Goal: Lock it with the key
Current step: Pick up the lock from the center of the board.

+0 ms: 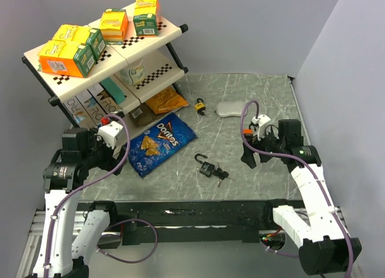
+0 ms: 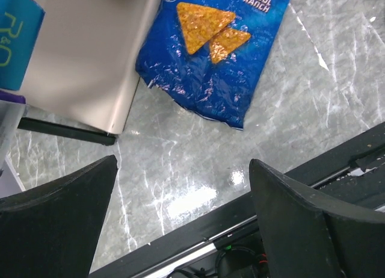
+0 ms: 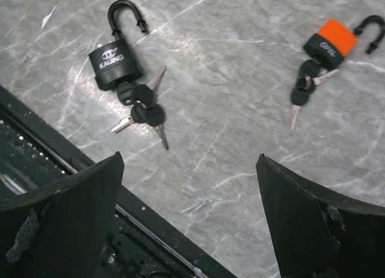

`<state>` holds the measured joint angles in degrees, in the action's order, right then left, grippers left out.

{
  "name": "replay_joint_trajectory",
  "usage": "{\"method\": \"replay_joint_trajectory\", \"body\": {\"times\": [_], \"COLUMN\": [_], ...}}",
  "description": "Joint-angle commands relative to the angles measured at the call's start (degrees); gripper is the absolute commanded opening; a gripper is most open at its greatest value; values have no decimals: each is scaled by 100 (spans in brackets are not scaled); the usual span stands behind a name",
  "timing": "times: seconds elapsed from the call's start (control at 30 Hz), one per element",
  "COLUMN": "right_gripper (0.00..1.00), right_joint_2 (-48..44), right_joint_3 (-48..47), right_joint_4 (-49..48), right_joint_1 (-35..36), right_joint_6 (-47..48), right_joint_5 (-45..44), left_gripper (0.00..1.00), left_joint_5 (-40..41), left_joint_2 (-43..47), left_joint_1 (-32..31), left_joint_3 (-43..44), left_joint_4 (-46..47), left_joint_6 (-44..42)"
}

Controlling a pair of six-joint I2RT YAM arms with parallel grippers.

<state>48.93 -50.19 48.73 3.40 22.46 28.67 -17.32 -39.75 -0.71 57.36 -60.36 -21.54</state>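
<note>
A black padlock (image 3: 115, 62) lies on the marble table with its shackle swung open. The key (image 3: 144, 109) is a small bunch with black heads, lying against the padlock's bottom end; whether one blade sits in the lock I cannot tell. In the top view the padlock (image 1: 206, 166) and the key (image 1: 221, 174) lie near the front edge. My right gripper (image 3: 189, 169) hangs open and empty, to the right of them (image 1: 248, 156). My left gripper (image 2: 183, 169) is open and empty over the front left of the table (image 1: 96, 147).
A blue Doritos bag (image 1: 161, 143) lies left of the padlock, beside a tilted shelf rack (image 1: 153, 61) loaded with boxes. An orange padlock (image 3: 329, 42) with its own keys and a pale flat object (image 1: 227, 108) lie farther back. The table's black front rail (image 1: 198, 213) runs close under both grippers.
</note>
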Motion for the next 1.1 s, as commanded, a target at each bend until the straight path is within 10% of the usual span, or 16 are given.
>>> {"method": "replay_joint_trajectory", "body": {"times": [0.0, 0.2, 1.07], "right_gripper": [100, 100, 96], "right_joint_2": [327, 969, 4089], "right_joint_3": [-157, -105, -483], "right_joint_4": [58, -276, -1955], "right_joint_1": [257, 1338, 4151], "right_joint_6": [171, -65, -576], "right_joint_5": [219, -248, -1688], "left_gripper": [96, 96, 96], "left_joint_5": [-517, -1809, -2249], "left_joint_2": [-103, -437, 72], "left_joint_1": [18, 10, 1], "left_joint_3": [178, 302, -375], "left_joint_4": [130, -581, 173], "left_joint_6": [-226, -1375, -1863]}}
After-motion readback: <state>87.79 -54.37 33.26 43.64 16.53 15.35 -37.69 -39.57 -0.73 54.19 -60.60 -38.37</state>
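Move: The open black lock lies on the table about 17 cm to the right hand's left, level with it and some 16 cm below. Its keys lie about 4 cm to the right of the lock and 2 cm nearer the base. The orange padlock is about 13 cm ahead of that hand and 4 cm to its left, on the table too. From the left hand, the black lock lies some 31 cm to the right, 3 cm ahead and 20 cm down. The black lock is what the right hand swoops at: some 15 cm left while sinking about 13 cm, fingers staying wide open and turning nearly 30 degrees counter-clockwise as they tip further down, to end just above the lock and its keys. Meanwhile the empty, open left hand slides about 5 cm right, turning some 25 degrees clockwise. ##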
